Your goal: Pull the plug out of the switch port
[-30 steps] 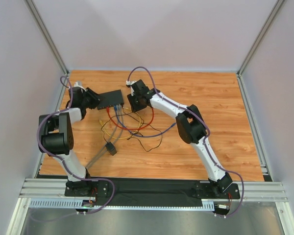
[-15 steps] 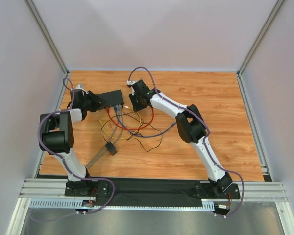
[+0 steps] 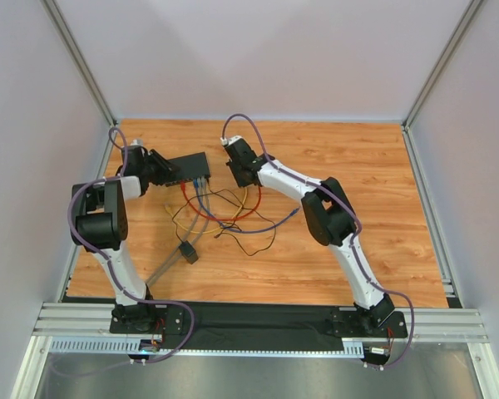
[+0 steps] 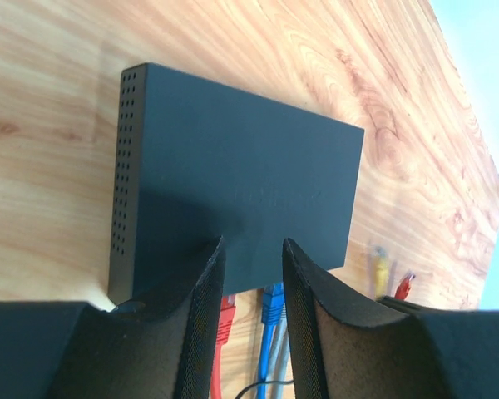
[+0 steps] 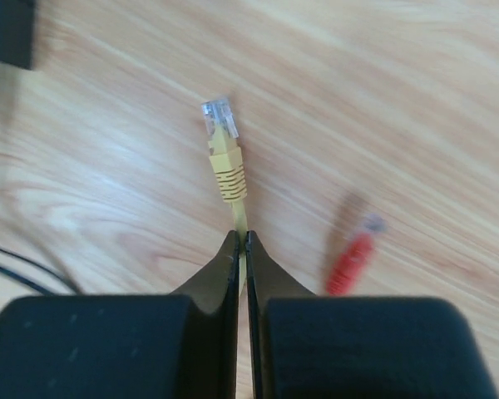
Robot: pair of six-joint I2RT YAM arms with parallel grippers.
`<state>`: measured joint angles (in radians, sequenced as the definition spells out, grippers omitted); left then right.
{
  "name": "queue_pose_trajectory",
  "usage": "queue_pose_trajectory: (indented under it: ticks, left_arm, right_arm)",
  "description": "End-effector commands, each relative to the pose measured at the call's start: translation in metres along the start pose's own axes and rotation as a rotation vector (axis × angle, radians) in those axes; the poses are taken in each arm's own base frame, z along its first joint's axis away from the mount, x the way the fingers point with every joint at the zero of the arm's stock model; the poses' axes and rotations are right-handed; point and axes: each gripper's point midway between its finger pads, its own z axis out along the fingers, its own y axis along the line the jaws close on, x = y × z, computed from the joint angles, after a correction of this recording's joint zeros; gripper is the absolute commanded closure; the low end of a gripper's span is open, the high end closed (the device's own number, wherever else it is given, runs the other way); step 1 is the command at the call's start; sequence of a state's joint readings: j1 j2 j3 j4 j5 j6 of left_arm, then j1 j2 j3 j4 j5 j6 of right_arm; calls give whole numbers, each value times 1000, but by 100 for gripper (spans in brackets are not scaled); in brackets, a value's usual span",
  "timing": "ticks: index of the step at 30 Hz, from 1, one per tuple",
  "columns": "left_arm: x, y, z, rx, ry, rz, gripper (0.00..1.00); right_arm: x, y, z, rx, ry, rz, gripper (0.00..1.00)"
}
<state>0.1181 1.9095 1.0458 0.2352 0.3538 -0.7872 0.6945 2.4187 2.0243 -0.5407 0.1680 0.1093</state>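
The black switch (image 3: 189, 167) lies flat at the back left of the table, its ports facing the near edge. Red (image 4: 223, 320) and blue (image 4: 271, 306) plugs sit in the ports, with a grey cable beside them. My left gripper (image 4: 248, 245) is open, its fingers over the switch's top (image 4: 233, 166) near the port edge. Whether they touch it cannot be told. My right gripper (image 5: 241, 235) is shut on the yellow cable just behind its yellow plug (image 5: 224, 162). That plug is free of the switch, its clear tip showing above the wood.
A loose red plug (image 5: 353, 262) lies on the wood right of the yellow one. Tangled cables (image 3: 224, 216) spread in front of the switch. A small black adapter block (image 3: 187, 252) on a thin wire sits nearer the arms. Grey walls enclose the table.
The right jaws have closed onto the yellow cable and that wrist has shifted slightly away from the near edge. The left gripper has come down over the switch.
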Motion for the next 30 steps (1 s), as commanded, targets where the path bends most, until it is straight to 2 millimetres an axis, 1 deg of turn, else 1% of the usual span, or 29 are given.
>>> queue_pose_trajectory:
  ticks: [1,2,3,5,6,7,8,9,10,11,12,13,14,15,16,17,19,20,22,23,24,25,26,27,28,29,30]
  left_arm:
    - [11,10,6,-51,55,-26,58]
    - [11,10,8,-47,62,-29,58]
    - [12,10,9,-49,70,-30,58]
    - [12,9,10,-46,80,-26,58]
    - [15,13,12,-56,94,-27,57]
    - [13,12,13,-54,96,-24,57]
    - [16,13,15,-54,105,-27,57]
    - [16,14,14,-54,109,-29,57]
    - [17,13,15,-51,112,-28,57]
    - [16,13,14,-51,110,-29,57]
    - [16,12,14,-49,108,-25,58]
    - [16,13,14,-51,110,-27,57]
    - [14,11,13,-48,102,-26,57]
    - [14,10,13,-48,103,-25,57]
    - [14,11,12,-48,102,-24,57]
    - [13,11,12,-48,100,-26,57]
    - [14,10,12,-42,103,-26,57]
    - [13,9,12,-39,102,-26,57]
    - [14,10,12,-39,102,-26,57]
    - [13,9,12,-37,102,-27,57]
    - [13,9,12,-36,103,-27,57]
    - [14,10,11,-35,105,-29,57]
    - [13,8,11,-30,101,-28,57]
    - [11,9,10,-28,98,-30,57]
    - [13,10,10,-30,100,-32,57]
    - [11,9,9,-24,95,-33,57]
    - [12,10,9,-22,97,-36,57]
  right_arm:
    - [-71,-24,-62,215,-260,-61,100]
    - [-81,-24,-76,241,-314,-88,100]
    - [-85,-16,-85,255,-340,-106,100]
    - [-95,-21,-103,330,-385,-116,100]
    - [-99,-15,-115,340,-408,-123,100]
    - [-101,-21,-124,388,-421,-117,100]
    - [-108,-21,-135,400,-449,-110,100]
    - [-106,-17,-141,407,-454,-120,100]
    - [-109,-19,-150,436,-471,-118,100]
    - [-125,-16,-171,437,-552,-89,100]
    - [-117,-9,-174,448,-556,-145,100]
    - [-122,-7,-185,462,-591,-137,100]
    - [-137,-6,-209,450,-669,-100,100]
    - [-138,1,-216,423,-691,-100,100]
    - [-143,4,-225,394,-719,-81,100]
    - [-152,3,-247,367,-763,-47,100]
    - [-162,8,-266,300,-811,-20,100]
    - [-169,8,-284,276,-845,-4,100]
    - [-178,15,-305,223,-884,-1,100]
    - [-185,15,-322,212,-904,2,100]
    - [-187,21,-333,198,-919,-5,100]
    - [-189,19,-341,214,-928,-20,100]
    - [-193,18,-357,220,-955,-21,100]
    - [-194,25,-367,216,-971,-40,100]
    - [-195,21,-378,255,-984,-50,100]
    - [-200,18,-397,294,-1022,-81,100]
    - [-203,16,-405,321,-1033,-107,100]
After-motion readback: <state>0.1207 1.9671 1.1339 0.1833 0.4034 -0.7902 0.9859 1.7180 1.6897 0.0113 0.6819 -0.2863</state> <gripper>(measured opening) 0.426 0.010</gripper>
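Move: The right hand already holds the yellow cable just behind its plug, close to the table; the plug sticks out some 3 cm ahead and 1 cm left of the hand point, at about its height. The switch's middle is about 19 cm left and 5 cm ahead, the red cable's loose plug roughly 5 cm right and level with the hand. From the left hand, the yellow plug lies about 25 cm right, straight across, and some 3 cm lower. With its fingers still shut on the yellow cable just behind the plug, the right hand sways briefly a couple of centimetres to its right, then sweeps up off the table by some 36 cm and draws back about 8 cm as it climbs. Along the way the wrist tips up by some 50 degrees, so that the fingers go from pointing steeply down to nearly level, with the yellow plug out in front of them. ##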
